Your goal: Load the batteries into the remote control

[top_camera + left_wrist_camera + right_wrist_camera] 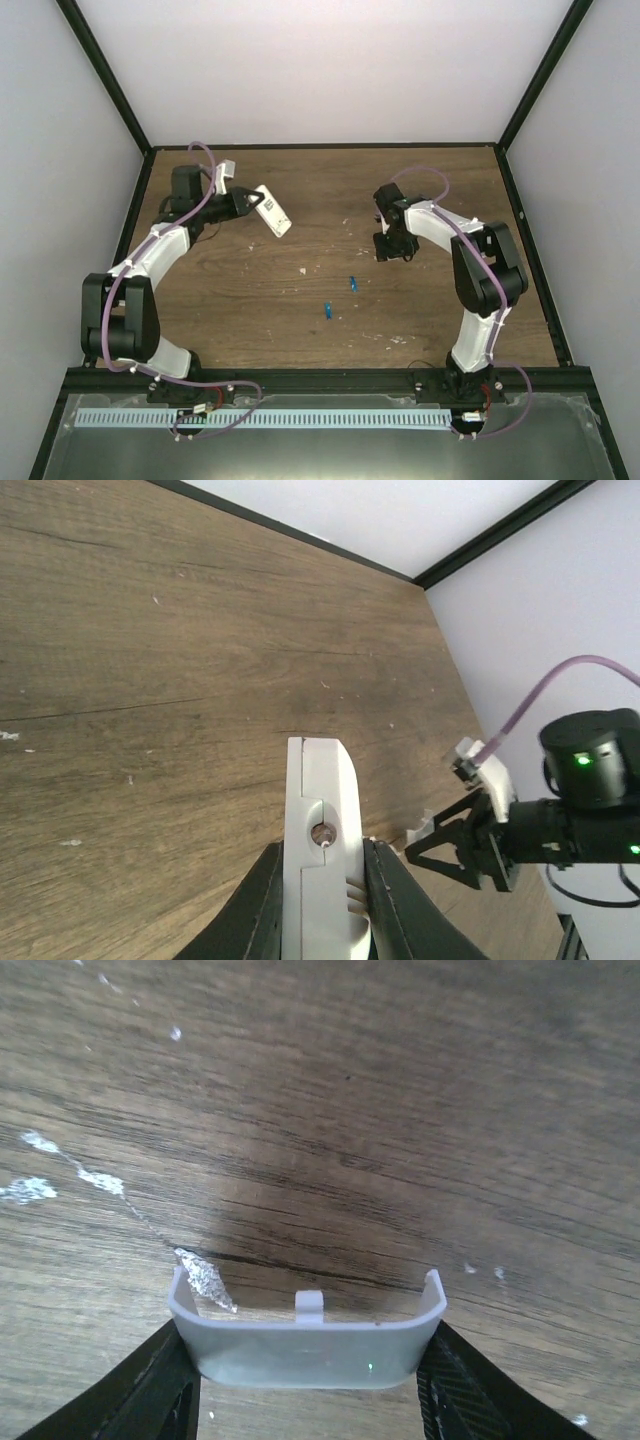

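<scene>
My left gripper point(250, 203) is shut on the remote control point(272, 210), a slim white handset held tilted above the back left of the table. In the left wrist view the remote point(320, 820) stands edge-on between the jaws of the left gripper point(322, 865), showing a notch with a round hole. My right gripper point(392, 250) hovers low over the table right of centre, open around a curved white plastic cover point(310, 1352) with a small tab, which spans the right gripper point(308, 1370). Two bright-blue batteries point(352, 283) point(327, 311) lie loose on the wood between the arms.
White flecks point(205, 1278) are scattered over the brown wooden table point(250, 300). A black frame point(520, 250) and pale walls bound it on three sides. A slotted white strip point(300, 418) runs along the near edge by the arm bases.
</scene>
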### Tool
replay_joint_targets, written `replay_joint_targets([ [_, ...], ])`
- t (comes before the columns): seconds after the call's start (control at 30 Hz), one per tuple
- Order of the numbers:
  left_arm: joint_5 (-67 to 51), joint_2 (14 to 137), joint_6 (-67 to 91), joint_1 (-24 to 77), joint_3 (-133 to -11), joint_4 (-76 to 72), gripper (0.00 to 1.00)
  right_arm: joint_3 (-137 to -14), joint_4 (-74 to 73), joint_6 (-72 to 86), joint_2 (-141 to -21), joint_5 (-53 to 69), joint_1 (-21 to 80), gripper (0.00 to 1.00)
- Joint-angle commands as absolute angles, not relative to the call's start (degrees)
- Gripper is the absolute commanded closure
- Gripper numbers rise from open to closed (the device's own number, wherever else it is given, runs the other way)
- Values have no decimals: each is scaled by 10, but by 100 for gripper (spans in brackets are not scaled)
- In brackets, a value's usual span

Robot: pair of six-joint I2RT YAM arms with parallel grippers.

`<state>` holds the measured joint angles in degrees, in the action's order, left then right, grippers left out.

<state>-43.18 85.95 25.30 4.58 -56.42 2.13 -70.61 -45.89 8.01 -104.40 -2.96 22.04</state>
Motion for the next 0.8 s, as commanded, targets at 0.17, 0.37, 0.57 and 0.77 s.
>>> replay_joint_targets([
  [0.17,-505,842,239,50,-559,-19,100,-729,-463,80,-1078,-32,218,44],
  [0.37,-508,831,257,53,-526,-47,100,-736,-473,83,-1064,-35,218,28],
  [0.57,-448,796,353,87,-426,-166,100,-754,-495,102,-1027,-6,223,27],
  [0.77,-345,745,465,126,-322,-291,100,-754,-519,150,-1008,8,264,28],
])
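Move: The right hand holds the battery cover just over bare table, its set-down spot straight below, about 3 cm down. From this hand the near battery lies about 9 cm left and 8 cm back, the far battery 15 cm left and 15 back. The left hand, holding the remote some 20 cm up, has the near battery about 22 cm right and 14 back, and the far battery 15 right and 21 back. Right lowers the cover 2 cm, opens, rises 4; left brings the remote 8 cm back, down and right. ##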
